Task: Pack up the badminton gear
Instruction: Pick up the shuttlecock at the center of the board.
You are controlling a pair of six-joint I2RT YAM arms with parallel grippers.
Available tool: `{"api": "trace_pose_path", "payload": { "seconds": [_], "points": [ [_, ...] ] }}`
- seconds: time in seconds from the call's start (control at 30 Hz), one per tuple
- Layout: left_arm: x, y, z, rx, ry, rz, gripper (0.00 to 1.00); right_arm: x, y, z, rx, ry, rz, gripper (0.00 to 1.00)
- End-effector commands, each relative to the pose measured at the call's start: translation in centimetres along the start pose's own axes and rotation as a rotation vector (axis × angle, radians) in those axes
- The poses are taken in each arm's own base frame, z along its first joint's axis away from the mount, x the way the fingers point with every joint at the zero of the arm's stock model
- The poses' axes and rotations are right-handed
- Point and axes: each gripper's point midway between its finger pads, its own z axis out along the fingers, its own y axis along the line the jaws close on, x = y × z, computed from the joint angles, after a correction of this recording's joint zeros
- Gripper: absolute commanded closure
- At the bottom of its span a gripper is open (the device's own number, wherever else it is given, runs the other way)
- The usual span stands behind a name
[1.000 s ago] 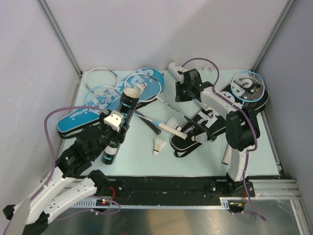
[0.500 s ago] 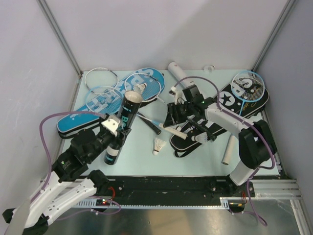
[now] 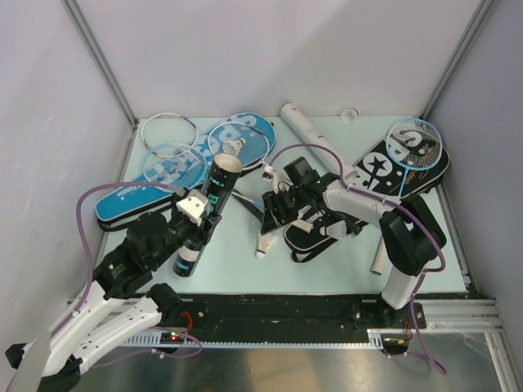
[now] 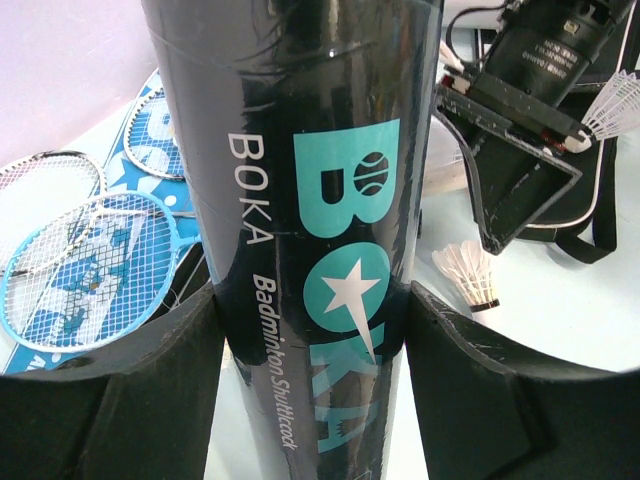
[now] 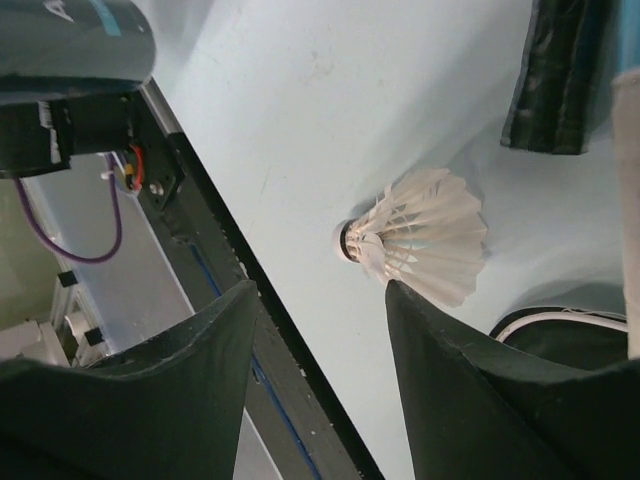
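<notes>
My left gripper (image 3: 196, 222) is shut on a black "BOKA" shuttle tube (image 3: 211, 200), held tilted with its open end up; in the left wrist view the tube (image 4: 310, 200) fills the space between both fingers. My right gripper (image 3: 274, 216) is open and empty, just above a white feather shuttlecock (image 3: 264, 242) lying on the table. In the right wrist view that shuttlecock (image 5: 420, 235) lies just beyond the right fingertip, outside the jaws of the gripper (image 5: 318, 290). A second shuttlecock (image 3: 333, 232) lies on a black cover (image 3: 315, 237).
A blue cover (image 3: 131, 198) with light-blue rackets (image 3: 176, 159) lies at back left, next to a white racket head (image 3: 169, 127). A white tube (image 3: 301, 126) lies at the back. Another black cover with a racket (image 3: 415, 143) is at back right. The table's front rail (image 5: 230, 290) is near.
My right arm has swung from the back of the table forward and left, down over the loose shuttlecock. My left gripper still holds the black tube, shifted slightly.
</notes>
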Motion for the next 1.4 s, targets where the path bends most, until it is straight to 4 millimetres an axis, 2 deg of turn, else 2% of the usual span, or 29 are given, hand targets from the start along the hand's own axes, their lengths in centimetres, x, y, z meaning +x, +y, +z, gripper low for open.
{"api": "trace_pose_path", "payload": {
  "seconds": [0.0,0.13,0.27,0.33,0.47,0.6,0.73,0.9,1.03,1.13,1.2,1.37],
  "points": [
    [-1.8,0.6,0.0,-0.024,-0.07,0.002,0.7,0.8,-1.4,1.2,0.051,0.013,-0.027,0.4],
    [-1.8,0.6,0.0,-0.026,-0.071,-0.003,0.7,1.5,-2.2,2.2,0.044,0.043,-0.004,0.41],
    [-1.6,0.6,0.2,-0.03,-0.061,-0.003,0.7,2.0,-1.9,2.6,0.014,0.057,0.011,0.48],
    [-1.6,0.7,0.1,-0.037,-0.06,-0.005,0.7,2.0,-1.6,2.5,0.006,0.053,0.01,0.59],
    [-1.6,0.8,0.2,-0.044,-0.057,-0.006,0.7,1.3,-0.7,1.9,-0.021,0.03,0.005,0.93],
    [-1.5,0.7,0.2,-0.041,-0.055,-0.008,0.7,-0.1,0.5,-0.1,-0.032,-0.033,0.003,1.0],
    [-1.2,0.2,0.6,-0.014,-0.042,-0.004,0.69,-3.0,2.2,-4.4,-0.009,-0.177,-0.021,1.0],
    [-0.8,-0.6,1.3,0.024,-0.017,-0.001,0.68,-6.9,5.5,-12.1,0.021,-0.436,-0.133,1.0],
    [-0.2,-1.6,1.9,0.08,0.004,0.03,0.69,-8.9,8.5,-17.7,0.068,-0.62,-0.265,1.0],
    [0.5,-2.8,2.2,0.149,0.014,0.076,0.69,-9.7,10.8,-21.4,0.093,-0.716,-0.348,1.0],
    [1.1,-3.5,2.3,0.196,0.017,0.123,0.69,-9.9,12.3,-23.0,0.093,-0.754,-0.398,1.0],
    [2.2,-4.7,2.4,0.287,0.012,0.241,0.73,-9.4,15.6,-25.8,0.084,-0.83,-0.538,1.0]
  ]
}}
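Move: Just below the open right fingers lies the shuttlecock, about 5 cm down, some 1 cm ahead and 1 cm to the left. The cream racket handle is roughly 10 cm ahead of this hand and 6 cm right, the dark racket handle some 14 cm ahead and 5 cm left, the black bag's near end about 12 cm right and 1 cm ahead. From the left hand, the shuttlecock lies some 4 cm ahead, 16 cm right and 20 cm below. Sinking about 4 cm, the right hand closes its fingers on the shuttlecock near its cork end, then carries it up roughly 30 cm and some 8 cm to the right, the wrist turning nearly 50 degrees until the fingers point left, almost level. Late on, the left hand, still gripping the tube, lowers it about 5 cm, shifts slightly right and turns it clockwise. ##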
